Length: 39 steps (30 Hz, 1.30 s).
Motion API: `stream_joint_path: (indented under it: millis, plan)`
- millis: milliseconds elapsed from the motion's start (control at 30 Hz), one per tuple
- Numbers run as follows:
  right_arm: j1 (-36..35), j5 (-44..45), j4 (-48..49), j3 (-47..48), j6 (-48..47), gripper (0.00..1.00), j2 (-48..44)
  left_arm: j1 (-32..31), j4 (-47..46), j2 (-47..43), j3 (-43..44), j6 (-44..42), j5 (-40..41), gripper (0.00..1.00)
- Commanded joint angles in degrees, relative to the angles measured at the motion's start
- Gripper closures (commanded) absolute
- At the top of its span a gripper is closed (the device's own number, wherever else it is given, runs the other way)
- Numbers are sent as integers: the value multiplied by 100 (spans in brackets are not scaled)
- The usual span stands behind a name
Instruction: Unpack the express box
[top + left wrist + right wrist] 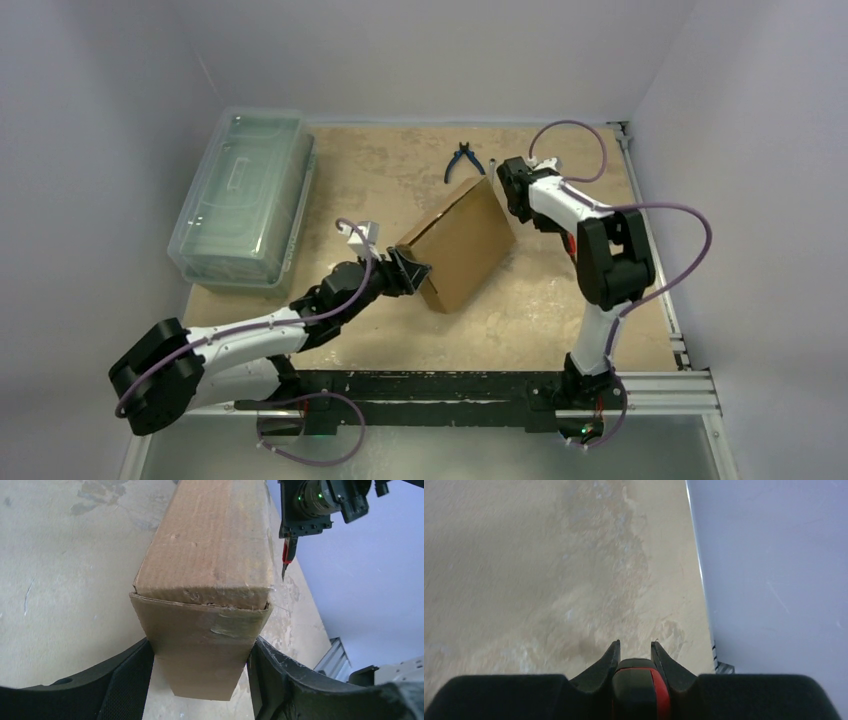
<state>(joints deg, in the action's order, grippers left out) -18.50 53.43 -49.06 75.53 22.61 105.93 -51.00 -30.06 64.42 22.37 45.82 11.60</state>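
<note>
The express box (460,240) is a brown cardboard mailer, tilted up on the table's middle with its long side running from near left to far right. My left gripper (408,270) is shut on its near end. In the left wrist view both fingers (127,680) press the sides of the box (210,555), and a strip of clear tape shows on the flap. My right gripper (510,185) sits to the right of the box, shut on a red and black cutter (639,685). The cutter (286,555) points its tip down beside the box's far corner.
A large clear plastic lidded bin (245,195) stands along the left edge of the table. Blue-handled pliers (462,160) lie at the back, behind the box. An aluminium rail (650,250) borders the right side, and walls close in on three sides.
</note>
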Motion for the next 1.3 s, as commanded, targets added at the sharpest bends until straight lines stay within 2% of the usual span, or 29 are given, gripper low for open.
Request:
stream_joint_path:
  millis: [0, 167, 333, 467, 567, 833, 933, 1000, 1067, 1167, 1200, 1267]
  plan:
    - [250, 754, -346, 768, -173, 100, 622, 51, 180, -318, -279, 1063, 212, 73]
    - [613, 452, 383, 797, -624, 99, 966, 54, -325, -88, -524, 1537, -48, 75]
    - [684, 326, 908, 920, -956, 87, 1051, 55, -755, 142, -738, 1898, -196, 76]
    - [769, 87, 1224, 837, -1175, 71, 1062, 55, -882, 240, -800, 2054, -289, 77]
    - [783, 42, 1143, 931, -1159, 53, 1157, 51, -1013, 263, -889, 2212, -281, 77]
    - [764, -388, 1013, 976, -1062, 21, 614, 46, -1357, 429, -1112, 2601, -307, 77]
    - [728, -768, 901, 929, -897, 17, 200, 55, -1476, 497, -1201, 2718, -311, 76]
    - [458, -1358, 1050, 660, -839, 14, -308, 48, -1482, 502, -1226, 2746, -315, 74]
    - [142, -2484, 1593, 146, -830, 9, -994, 48, -1427, 474, -1254, 2739, -324, 69]
    - [-3, -4188, 2498, -745, -741, 6, -1903, 43, -1260, 345, -1360, 2733, -329, 48]
    - [4, -4544, 2726, -1043, -704, 4, -2191, 52, -1229, 269, -1403, 2684, -362, 40]
    - [3, -5077, 3069, -1512, -655, 2, -2676, 51, -1254, 26, -1521, 2433, -505, 34]
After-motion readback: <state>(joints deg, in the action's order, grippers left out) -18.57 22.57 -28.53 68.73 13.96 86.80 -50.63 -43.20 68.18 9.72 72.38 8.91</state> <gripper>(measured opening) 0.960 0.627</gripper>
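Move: My right hand holds the utility knife over clear table; the spot for it is about 4 cm ahead, 4 cm right and 5 cm down. From that hand the wrench lies some 18 cm ahead and 18 cm left, the pliers about 20 ahead and 25 left, both 5 cm lower. The box is about 26 cm left and 3 cm back, roughly level. My left hand already grips its end; its middle is about 9 cm ahead, 9 cm right and 3 cm below that hand. I take the knife right-forward and down about 4 cm to the table, ease forward as my right fingers open wide, then lift clear about 9 cm, swinging some 12 cm left towards the box and turning the fingers down. Meanwhile my left hand keeps its pinch, lowers the box about 5 cm, draws back 3 cm and rolls some 25 degrees, turning the box's broad right face up. ##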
